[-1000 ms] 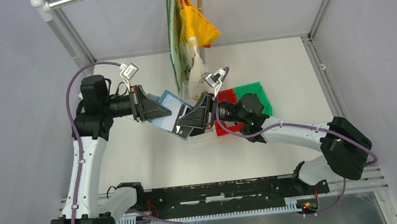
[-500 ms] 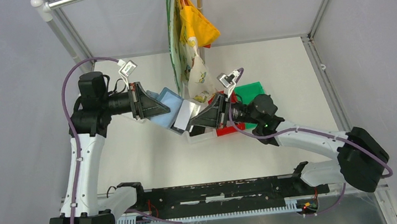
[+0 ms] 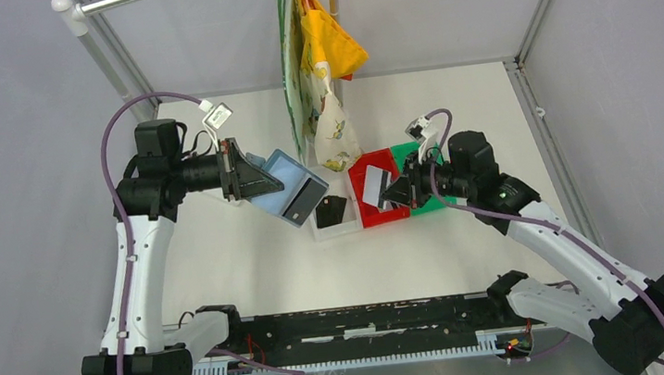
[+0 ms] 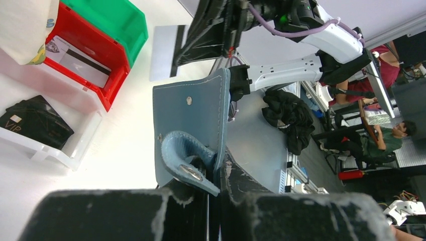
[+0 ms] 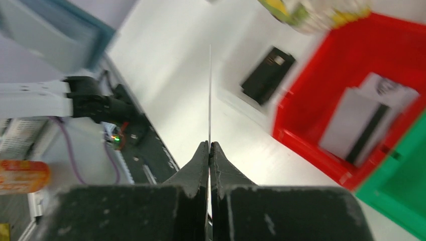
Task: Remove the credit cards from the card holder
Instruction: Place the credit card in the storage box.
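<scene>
The teal-blue card holder [image 3: 289, 184] hangs above the table with my left gripper [image 3: 274, 185] shut on it. In the left wrist view the card holder [image 4: 193, 113] stands on edge between the fingers, its tab curled beside them. My right gripper [image 3: 392, 190] is shut on a pale credit card [image 3: 373, 186] over the red bin [image 3: 371, 218], apart from the holder. The right wrist view shows that card [image 5: 209, 90] edge-on, rising from the right gripper [image 5: 209, 146]. A black card [image 3: 332, 210] lies in the white tray [image 3: 340, 229]. Another pale striped card [image 5: 360, 122] lies in the red bin [image 5: 306, 150].
A green bin [image 3: 423, 154] sits against the red one on its right. Yellow and patterned cloth bags [image 3: 320, 68] hang from a pole just behind the holder and bins. Frame posts stand at the table's back corners.
My right gripper has drawn the pale card out of the card holder and carried it right, over the red bin. The left arm has stayed in place with the holder.
</scene>
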Robot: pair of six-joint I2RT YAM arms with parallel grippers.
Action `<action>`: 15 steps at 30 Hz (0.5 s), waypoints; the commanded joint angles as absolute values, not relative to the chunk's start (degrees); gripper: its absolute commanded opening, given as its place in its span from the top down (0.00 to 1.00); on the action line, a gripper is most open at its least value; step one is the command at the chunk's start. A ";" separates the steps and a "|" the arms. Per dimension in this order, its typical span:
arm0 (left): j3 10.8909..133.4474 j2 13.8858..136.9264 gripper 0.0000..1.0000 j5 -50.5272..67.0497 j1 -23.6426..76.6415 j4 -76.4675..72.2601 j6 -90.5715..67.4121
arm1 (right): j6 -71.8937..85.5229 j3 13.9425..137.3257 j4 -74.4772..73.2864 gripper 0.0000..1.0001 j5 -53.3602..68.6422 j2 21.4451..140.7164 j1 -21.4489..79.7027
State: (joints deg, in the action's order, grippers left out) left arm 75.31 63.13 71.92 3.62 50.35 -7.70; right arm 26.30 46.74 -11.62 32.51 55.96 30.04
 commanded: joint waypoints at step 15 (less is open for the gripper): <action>78.87 60.73 0.98 74.35 3.44 50.92 -2.90 | 12.65 56.29 -23.35 1.00 17.66 77.88 27.24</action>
State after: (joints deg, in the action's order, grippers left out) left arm 75.64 62.39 72.01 3.62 51.27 -5.13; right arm 14.57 51.33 -25.36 20.32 74.11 27.46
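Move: The right hand holds the credit card by one edge; the card reaches out to the hand's left. The middle of the storage box's red compartment is about 9 cm ahead, level sideways, some 21 cm below. The white compartment lies 9 cm to the left of it and 1 cm nearer, the green one 10 cm to its right and 1 cm farther. The card holder is 18 cm left, 2 back and 9 above. From the left hand, the red compartment is about 12 cm ahead, 16 right and 32 down. The right arm swoops the pinched card down towards the red compartment of the storage box, sinking nearly 12 cm and slowing at the end, while it goes about 4 cm to the right early on and some 4 cm forward, most of that later. The wrist tips the fingers, which point left and forward, roughly 25 degrees more steeply down and they stay shut on the card, while the left hand keeps its hold on the card holder almost in place. ##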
